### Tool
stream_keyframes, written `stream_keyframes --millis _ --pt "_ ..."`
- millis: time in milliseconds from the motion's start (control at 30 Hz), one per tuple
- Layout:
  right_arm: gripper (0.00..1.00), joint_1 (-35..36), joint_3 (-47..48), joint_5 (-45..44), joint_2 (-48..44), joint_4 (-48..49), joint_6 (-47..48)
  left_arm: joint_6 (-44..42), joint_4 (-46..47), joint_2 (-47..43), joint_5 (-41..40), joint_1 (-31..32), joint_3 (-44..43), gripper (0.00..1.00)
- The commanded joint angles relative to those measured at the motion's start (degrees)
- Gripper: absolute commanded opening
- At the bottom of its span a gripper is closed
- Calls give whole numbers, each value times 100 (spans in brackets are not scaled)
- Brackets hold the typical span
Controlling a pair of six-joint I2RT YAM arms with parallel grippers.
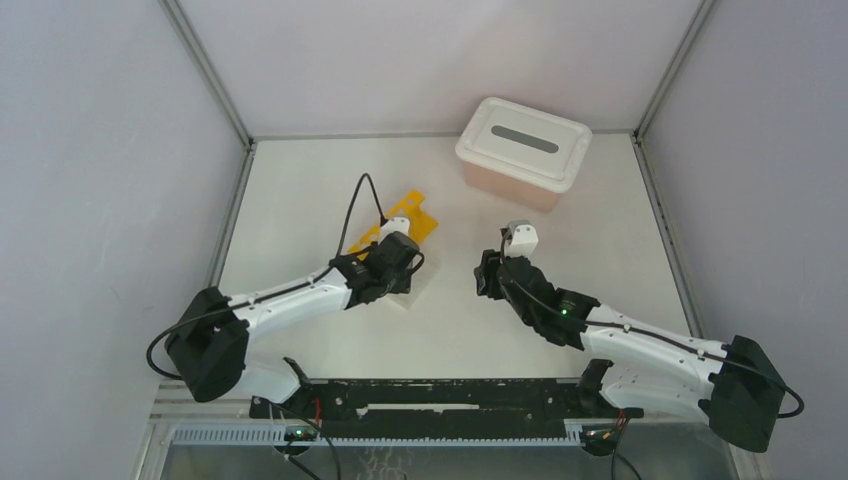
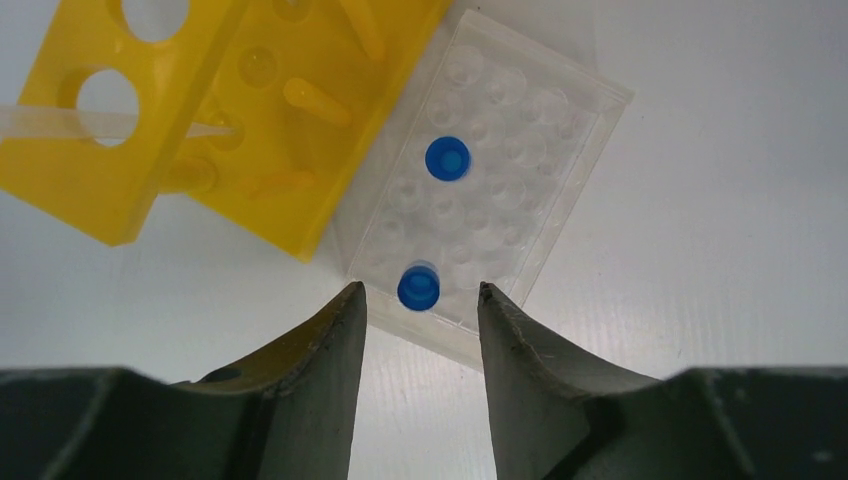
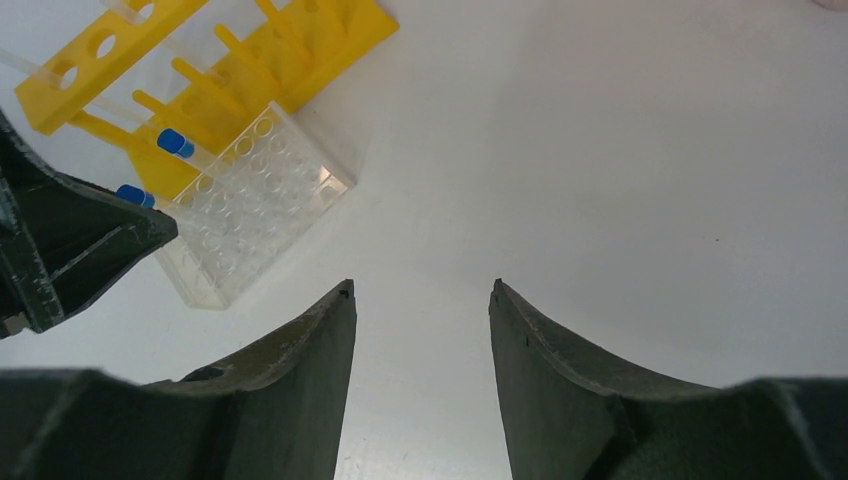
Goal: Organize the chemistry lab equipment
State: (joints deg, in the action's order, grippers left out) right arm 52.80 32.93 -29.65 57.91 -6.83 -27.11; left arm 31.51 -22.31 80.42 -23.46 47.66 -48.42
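The yellow tube rack [image 2: 250, 120] stands upright on the table, with a thin clear dropper [image 2: 60, 122] through its holes. Against it sits the small clear grid rack [image 2: 520, 160]. Two blue-capped tubes stand in that rack, one mid-rack [image 2: 447, 158] and one at the near edge [image 2: 418, 286]. My left gripper [image 2: 420, 290] hovers over the near tube, open, its fingertips on either side of the cap and clear of it. My right gripper [image 3: 421, 285] is open over bare table right of the racks [image 3: 250, 210], nothing between its fingers.
A large pink tub with a white slotted lid [image 1: 525, 150] stands at the back right. In the top view the left gripper [image 1: 395, 255] covers most of the grid rack, and the yellow rack [image 1: 410, 222] pokes out behind it. Enclosure walls ring the table.
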Motion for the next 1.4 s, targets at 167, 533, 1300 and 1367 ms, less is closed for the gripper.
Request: stream_keyframes --millis 167,533,1300,1367 --pt "59 -73 13 -158 -384 136 130 129 -726 -1169 -660 551 -673 52" --pt "65 -191 425 -393 -357 -175 162 182 -1276 -2488 -2165 1008 -1491 56" --pt "90 -1327 759 -1721 -435 -653 141 -1634 3551 -2966 -2632 -2782 1511 100" --pt "91 -1390 759 -1831 -438 -670 194 -1769 3828 -2862 -2404 -3003 1728 100"
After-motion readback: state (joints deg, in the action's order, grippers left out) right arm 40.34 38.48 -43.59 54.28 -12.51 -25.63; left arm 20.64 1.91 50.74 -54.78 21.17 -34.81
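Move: The blue-capped tube I have just let go of stands upright in the clear well plate, its middle about 1 cm ahead of my left hand and 4 cm below. A second blue-capped tube is some 4 cm ahead and 2 cm right; the yellow rack is about 8 cm ahead, 1 cm left. From my right hand the first tube lies roughly 2 cm ahead, 17 cm left; the lidded box is about 25 cm ahead, 6 cm right. I lift my left hand, fingers already parted, about 26 cm up off the tube cap, then swing it left some 23 cm away from the plate and sink partway, slightly forward at the end. It tips up and turns counter-clockwise while the fingers spread wide. My empty right hand drifts right, forward and a little up, turning clockwise and opening wider. ##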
